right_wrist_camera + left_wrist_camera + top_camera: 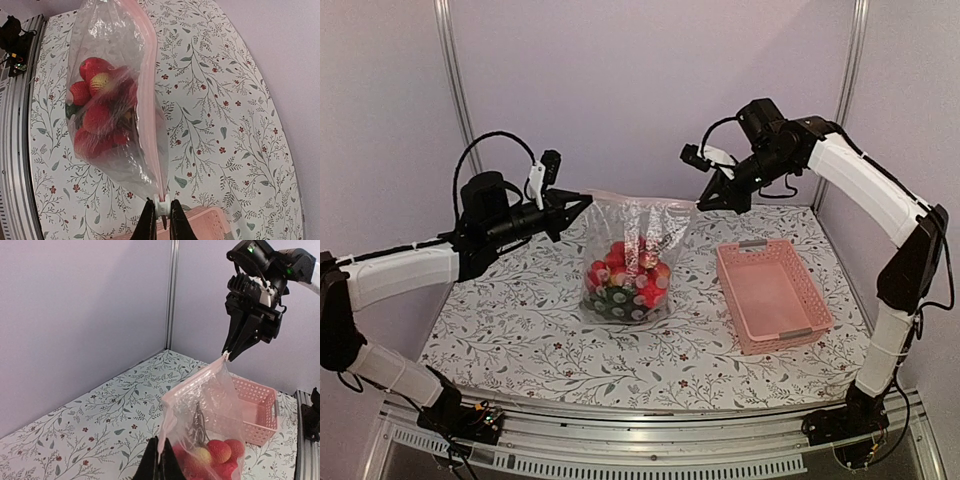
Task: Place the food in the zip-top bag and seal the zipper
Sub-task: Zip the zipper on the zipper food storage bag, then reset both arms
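The clear zip-top bag (632, 240) hangs stretched between both grippers above the table. The food (624, 285), mostly red pieces with some yellow and dark green, is heaped in its bottom. My left gripper (588, 197) is shut on the bag's top left corner, and the wrist view shows its fingertips (161, 460) pinching the plastic. My right gripper (700, 205) is shut on the white slider (162, 206) at the right end of the pinkish zipper (148, 95). The zipper runs taut from one gripper to the other. The food (97, 110) shows through the bag wall (140, 172).
A pink slotted basket (775, 295) stands to the right of the bag and holds nothing that I can see. The floral tablecloth (520, 330) covers the table. Purple walls with metal posts close off the back and sides.
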`<state>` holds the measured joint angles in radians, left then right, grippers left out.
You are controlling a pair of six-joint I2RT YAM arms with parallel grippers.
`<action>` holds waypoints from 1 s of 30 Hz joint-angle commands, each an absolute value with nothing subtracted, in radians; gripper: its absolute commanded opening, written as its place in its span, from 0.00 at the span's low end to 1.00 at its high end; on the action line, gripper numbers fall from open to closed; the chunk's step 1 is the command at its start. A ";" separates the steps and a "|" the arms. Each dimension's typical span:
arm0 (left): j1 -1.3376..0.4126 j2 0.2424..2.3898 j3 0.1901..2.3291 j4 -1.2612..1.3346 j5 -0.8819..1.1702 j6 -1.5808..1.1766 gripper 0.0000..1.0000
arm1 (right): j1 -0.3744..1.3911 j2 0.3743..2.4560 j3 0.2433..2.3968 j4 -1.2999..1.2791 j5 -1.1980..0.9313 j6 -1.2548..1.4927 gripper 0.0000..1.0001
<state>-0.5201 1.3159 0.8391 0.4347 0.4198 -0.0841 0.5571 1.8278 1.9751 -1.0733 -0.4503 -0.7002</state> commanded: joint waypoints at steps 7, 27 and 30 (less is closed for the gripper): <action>-0.411 1.525 1.070 0.536 0.710 -0.091 0.01 | 0.546 1.943 2.142 -1.028 -0.429 -0.760 0.00; -0.640 0.862 0.611 0.099 -0.009 -0.025 0.74 | 0.562 1.388 1.344 -0.820 -0.525 -0.688 0.55; -0.633 0.917 0.727 0.010 -0.234 -0.016 0.79 | 0.448 1.352 1.350 -0.699 -0.482 -0.560 0.70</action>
<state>-0.6384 0.8520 0.6163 0.1841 0.1398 -0.0353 0.5720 1.4055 1.3537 -0.8886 -0.5316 -0.7265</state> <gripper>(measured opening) 0.761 0.605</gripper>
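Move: Both shut grippers hold the bag by the ends of its zipper, about 20 cm apart. The food in the bag hangs some 20 cm below them and 5 cm back, about 8 cm right of the left hand and 12 cm left of the right. The bare table for the bag's mouth is about 16 cm back and 25 cm down, 12 cm right of the left hand and 8 cm left of the right. The pink basket stands 16 cm right and 6 cm back from the right hand, 24 cm below. Swing the held zipper on forward about 5 cm with both hands, rising slightly, then sweep it back some 15 cm and down about 11 cm towards the base side of the food. Open both grippers on the way down to let go of the zipper ends. Then lift both, still opening, and spread them, the left hand to the left, the right towards the basket. ##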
